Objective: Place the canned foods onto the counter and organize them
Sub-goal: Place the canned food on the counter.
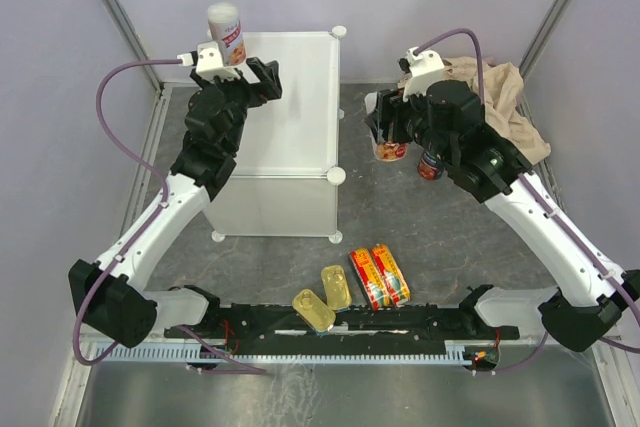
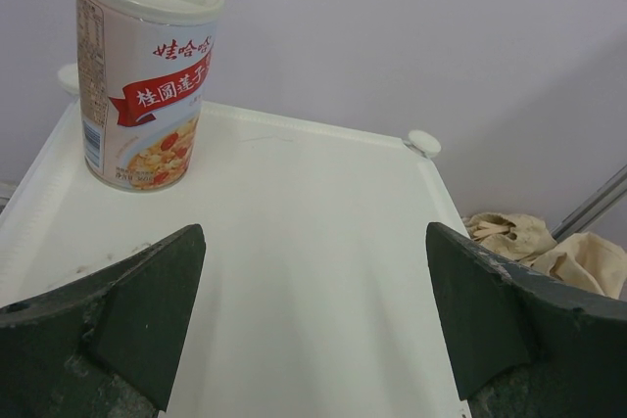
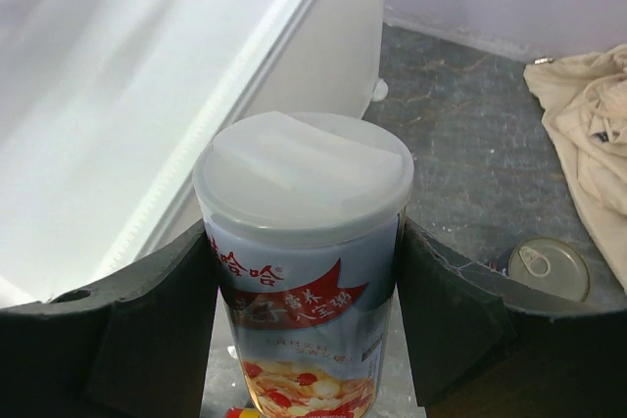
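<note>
One white-and-red can [image 1: 226, 35] [image 2: 147, 75] stands upright at the far left corner of the white counter [image 1: 290, 137] [image 2: 313, 222]. My left gripper [image 1: 262, 79] [image 2: 313, 320] hovers over the counter top, open and empty, with the can ahead to its left. My right gripper [image 1: 385, 127] [image 3: 306, 291] is shut on a second white-and-red can [image 1: 391, 150] [image 3: 304, 261], fingers pressed on both sides, just right of the counter. A dark can [image 1: 431, 165] [image 3: 549, 268] stands beside it. Two red-yellow flat tins [image 1: 379, 276] and two gold tins [image 1: 336, 287] lie near the front edge.
A beige cloth [image 1: 503, 97] [image 3: 588, 124] [image 2: 549, 247] is heaped at the back right, close behind the right arm. The counter's side wall [image 3: 323, 56] stands close on the left of the held can. The black rail of the arm bases [image 1: 340, 327] runs along the near edge.
</note>
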Tool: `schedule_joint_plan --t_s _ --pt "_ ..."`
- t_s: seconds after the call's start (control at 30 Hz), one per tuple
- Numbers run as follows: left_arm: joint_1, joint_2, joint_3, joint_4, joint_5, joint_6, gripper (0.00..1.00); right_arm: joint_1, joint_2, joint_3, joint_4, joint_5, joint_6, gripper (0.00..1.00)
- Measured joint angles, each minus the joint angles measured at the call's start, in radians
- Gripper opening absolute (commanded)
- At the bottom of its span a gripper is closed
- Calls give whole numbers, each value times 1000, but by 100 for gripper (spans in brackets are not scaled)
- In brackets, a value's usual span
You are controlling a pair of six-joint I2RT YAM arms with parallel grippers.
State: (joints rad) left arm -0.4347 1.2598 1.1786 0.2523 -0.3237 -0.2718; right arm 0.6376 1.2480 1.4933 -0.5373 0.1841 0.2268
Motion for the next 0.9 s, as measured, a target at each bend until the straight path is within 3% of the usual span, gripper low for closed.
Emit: schedule_joint_plan --t_s 0.43,0.9 --pt "-2 -35 0 -96 46 -53 99 96 31 129 36 20 -79 1" --pt "-2 -104 16 -196 63 -104 99 183 178 173 228 4 -145 1"
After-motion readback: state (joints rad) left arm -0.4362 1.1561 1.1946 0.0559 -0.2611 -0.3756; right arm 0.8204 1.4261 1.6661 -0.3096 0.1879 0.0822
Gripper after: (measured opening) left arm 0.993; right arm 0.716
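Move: The canned food already gripped in the right hand is bound for the counter top, whose middle lies about 19 cm to that hand's left, 8 cm ahead and 6 cm below. The can already standing up there is some 30 cm left and 22 cm ahead, near hand height; the dark can on the table sits roughly 14 cm right, 9 cm ahead, far below. From the left hand, the counter top's middle is about 5 cm right, level with it fore and aft, 9 cm below. The held can is carried up, then left towards the counter top: the right hand first rises about 6 cm, easing slightly back, then swings some 10 cm left across to the counter's right edge, keeping its pinch while its fingers tip up and turn counter-clockwise. The empty, open left hand draws back about 3 cm, away from the standing can. ##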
